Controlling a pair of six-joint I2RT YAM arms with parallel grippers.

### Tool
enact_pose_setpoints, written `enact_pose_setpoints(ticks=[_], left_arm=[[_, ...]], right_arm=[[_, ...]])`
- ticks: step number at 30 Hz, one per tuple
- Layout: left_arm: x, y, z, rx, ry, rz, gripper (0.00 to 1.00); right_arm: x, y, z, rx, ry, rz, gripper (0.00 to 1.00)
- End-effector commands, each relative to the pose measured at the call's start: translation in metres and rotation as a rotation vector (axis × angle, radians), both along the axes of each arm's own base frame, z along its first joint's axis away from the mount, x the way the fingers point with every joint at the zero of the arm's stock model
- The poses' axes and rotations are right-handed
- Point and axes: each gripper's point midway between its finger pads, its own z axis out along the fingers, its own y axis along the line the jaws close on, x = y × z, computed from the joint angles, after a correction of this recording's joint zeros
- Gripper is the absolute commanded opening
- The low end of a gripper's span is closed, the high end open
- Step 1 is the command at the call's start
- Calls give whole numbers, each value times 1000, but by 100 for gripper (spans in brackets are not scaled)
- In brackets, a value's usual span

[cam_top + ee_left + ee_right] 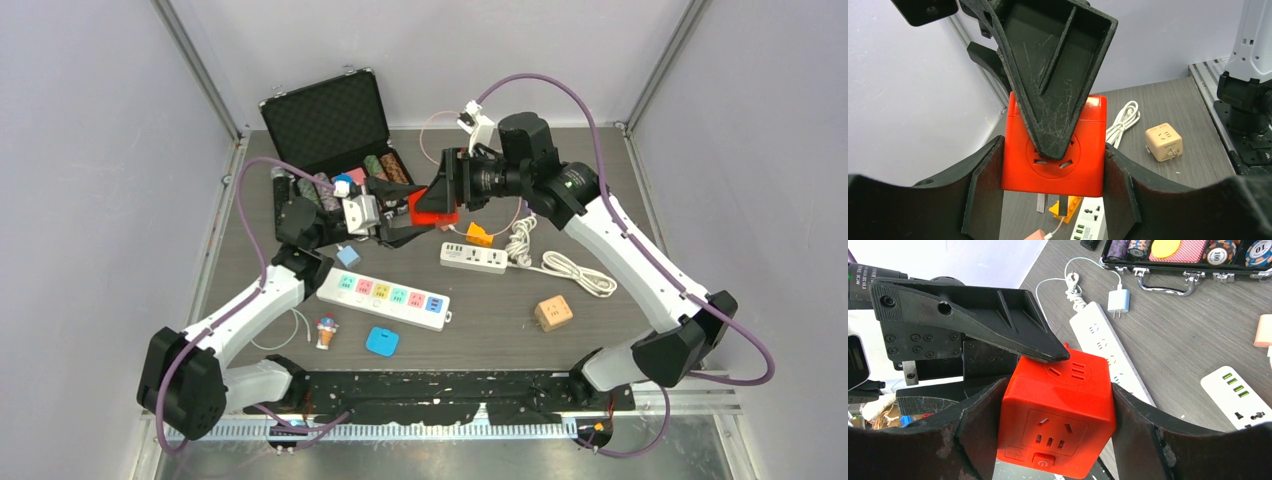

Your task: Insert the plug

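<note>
A red cube plug [432, 207] hangs in the air above the table's middle, with both grippers on it. My right gripper [447, 193] is shut on two of its opposite faces; in the right wrist view the cube [1055, 415] fills the gap between the fingers. My left gripper [412, 212] closes on the other pair of faces; in the left wrist view the cube [1020, 170] sits between its fingers with two metal prongs [1048, 202] pointing down. A white power strip with coloured sockets [384, 295] lies below left. A smaller white strip [474, 257] lies below the cube.
An open black case [330, 125] with chips stands at the back left. An orange cube adapter [553, 313], a blue adapter [381, 341], a small orange plug [479, 234], a blue charger [347, 255], an ice-cream toy [327, 331] and a coiled white cable [560, 265] lie on the table.
</note>
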Motion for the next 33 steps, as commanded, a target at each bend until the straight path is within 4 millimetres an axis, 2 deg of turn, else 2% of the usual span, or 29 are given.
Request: enact_pose_setpoints(ticks=[1,3,4,5,6,7,10,13,17,21,26,33], left_arm=[[2,4,37,-76,-74,36,27],[5,3,37,-81,-56,44,41],[7,3,37,-82,-45,46,50],[9,2,36,-81,-38,51,62],[11,2,36,-81,-31,60,91],[12,2,36,-81,-26,65,98],[21,5,30,-60,-24,112,100],[37,9,32,-67,57,192,100],[44,9,28,-41,122,226,100],[36,5,21,19,-4,265,100],[28,-5,-12,217,-168,299,100],[25,-3,-25,262,-207,326,100]], right_arm=[[-17,5,11,37,57,54,24],[-15,6,15,63,95,50,10],[-14,7,18,80,121,38,7],[-11,6,20,92,136,32,6],[-10,6,24,116,171,16,6],[-8,4,25,135,200,10,5],[1,2,36,237,320,-50,5],[14,-3,39,331,470,-162,5],[19,-3,42,424,632,-263,5],[22,-6,40,464,745,-347,5],[24,-9,39,498,824,-413,5],[22,-12,33,498,857,-440,5]])
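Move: The red plug is gripped by both hands at once, about at each hand point: some 1 cm right of the left hand's and 1 cm left of the right hand's. Some 30 cm below the right hand, the small white power strip lies about 7 cm to its right and 1 cm back. From that hand the yellow block is 8 cm right and 4 ahead, the pink charger 1 cm right and 7 ahead, the long power strip 10 cm left and 8 back. The red plug stays pinched in the right hand, which rolls about 60 degrees around its own pointing direction, clockwise seen from behind that hand, while easing some 3 cm forward. The left hand opens wide and lets go early on, moves forward and up, then comes down, back and slightly right, ending wide open about the plug and turned about 15 degrees counter-clockwise. ##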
